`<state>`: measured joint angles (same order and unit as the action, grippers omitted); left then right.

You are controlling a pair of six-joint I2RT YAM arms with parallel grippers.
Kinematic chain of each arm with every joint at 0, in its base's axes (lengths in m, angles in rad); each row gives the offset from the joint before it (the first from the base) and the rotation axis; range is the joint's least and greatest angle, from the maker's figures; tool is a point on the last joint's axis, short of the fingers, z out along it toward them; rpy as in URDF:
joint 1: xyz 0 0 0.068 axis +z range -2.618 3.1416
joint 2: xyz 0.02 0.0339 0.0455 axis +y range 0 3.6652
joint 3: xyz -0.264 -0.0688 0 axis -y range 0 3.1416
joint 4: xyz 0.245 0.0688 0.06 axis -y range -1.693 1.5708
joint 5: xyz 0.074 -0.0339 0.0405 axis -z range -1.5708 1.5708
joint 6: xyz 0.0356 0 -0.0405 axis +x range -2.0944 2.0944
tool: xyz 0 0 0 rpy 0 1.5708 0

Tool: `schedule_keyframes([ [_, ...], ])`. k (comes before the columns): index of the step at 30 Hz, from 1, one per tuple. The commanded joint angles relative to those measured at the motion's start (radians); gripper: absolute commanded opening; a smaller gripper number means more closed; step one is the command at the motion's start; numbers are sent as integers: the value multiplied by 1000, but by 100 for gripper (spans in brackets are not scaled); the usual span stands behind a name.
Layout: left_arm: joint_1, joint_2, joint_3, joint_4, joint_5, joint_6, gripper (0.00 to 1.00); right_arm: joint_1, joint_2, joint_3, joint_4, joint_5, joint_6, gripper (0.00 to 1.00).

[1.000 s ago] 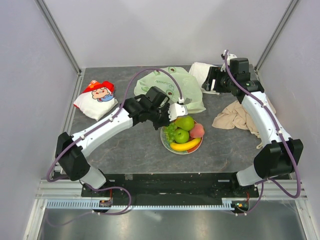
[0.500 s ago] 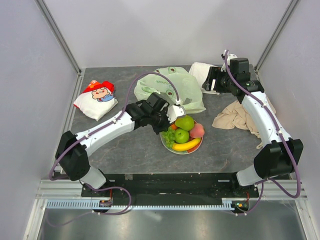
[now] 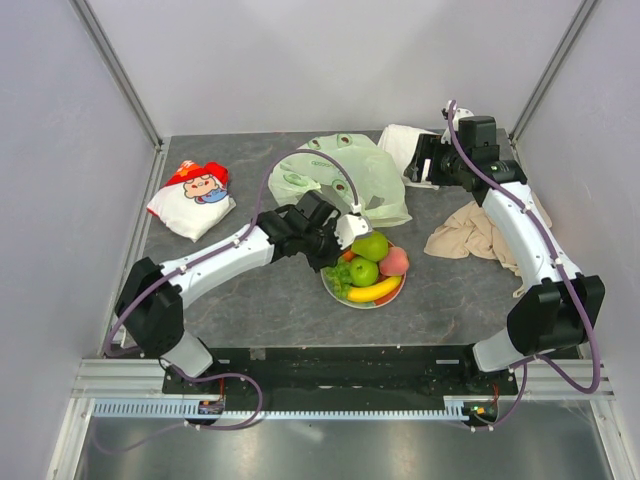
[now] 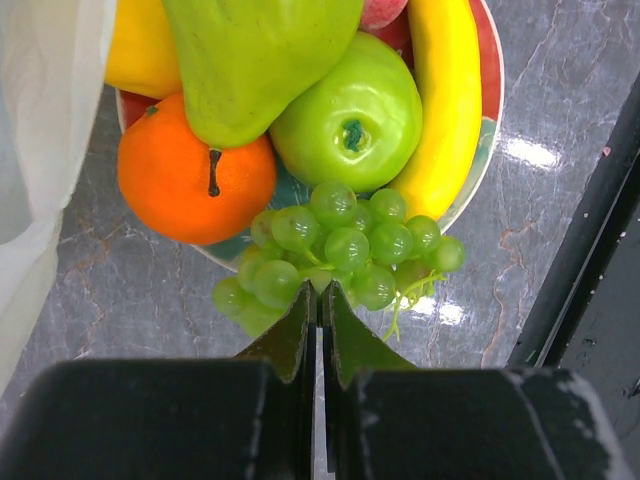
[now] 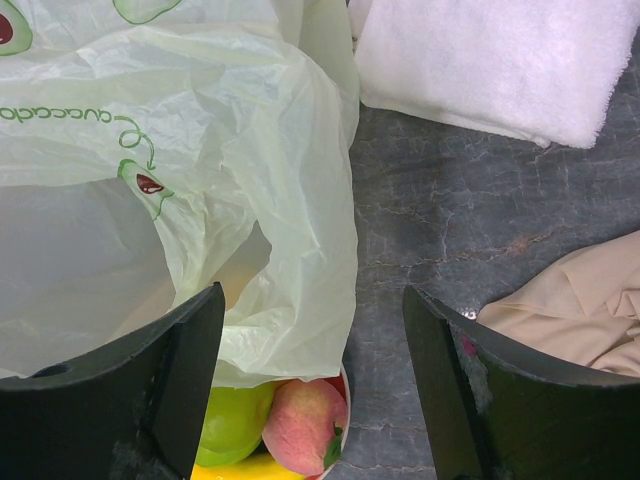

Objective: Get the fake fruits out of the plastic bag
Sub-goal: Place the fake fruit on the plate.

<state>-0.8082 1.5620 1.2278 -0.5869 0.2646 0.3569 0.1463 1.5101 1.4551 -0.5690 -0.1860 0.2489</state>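
Note:
The fake fruits lie heaped on a flowered plate [image 3: 399,290]: green grapes [image 4: 340,250], an orange [image 4: 195,180], a green pear [image 4: 255,60], a green apple [image 4: 350,125], a banana [image 4: 445,100] and a peach [image 5: 305,425]. My left gripper [image 4: 320,292] is shut on the grapes at the plate's left rim [image 4: 485,120], holding them with its fingertips. The pale-green plastic bag [image 3: 345,175] lies crumpled behind the plate, its edge draped over the fruit [image 5: 290,330]. My right gripper [image 5: 312,295] hangs open above the bag's right edge, holding nothing.
A white folded towel [image 3: 400,143] lies at the back beside the right gripper [image 3: 420,160]. A beige cloth [image 3: 470,235] is bunched at the right. A red-and-white snack packet [image 3: 192,198] sits at the left. Walls enclose the table.
My left gripper has moved lower, staying shut over the plate's left side. The right arm has not moved.

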Motion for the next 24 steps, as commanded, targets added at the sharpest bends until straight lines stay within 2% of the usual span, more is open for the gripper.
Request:
schedule_keyframes([
  [1,1,12,-16,52,22,-30,2,-5,-1,16,14,11,0,80],
  [6,1,-5,-45,55,45,-24,2,-5,5,16,12,10,1,80],
  [8,1,-2,-48,56,44,-21,6,-4,10,19,14,8,3,80],
  [11,1,4,-53,55,45,-21,17,-5,21,28,15,5,3,80],
  [15,3,7,-56,58,47,-24,43,-5,32,47,15,5,1,80],
  [18,3,-5,-54,62,41,-24,50,-5,36,50,15,5,0,80],
  [24,1,-91,-16,50,45,-26,58,-5,42,51,14,5,-2,80],
])
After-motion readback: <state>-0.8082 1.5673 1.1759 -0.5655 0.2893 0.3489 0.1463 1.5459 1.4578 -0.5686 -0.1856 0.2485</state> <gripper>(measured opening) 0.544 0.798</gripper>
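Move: The plate that the grapes are being set on has its middle about 8 cm to the right of the left hand, level with it in reach and some 5 cm below. On it, the orange is roughly 4 cm ahead and 5 cm right of the hand, the green apple about 8 cm right and 1 cm back, and the banana 5 cm back and 10 cm right. From the right hand the plate lies some 18 cm back, 14 cm left and 16 cm below. The grapes, still pinched by the stem end in the left fingers, are lowered about 2 cm onto the plate's left edge beside the green apple and orange, the hand easing back a centimetre. Then the fingers open from shut to about half and let go of them, the hand staying low over the bunch. ##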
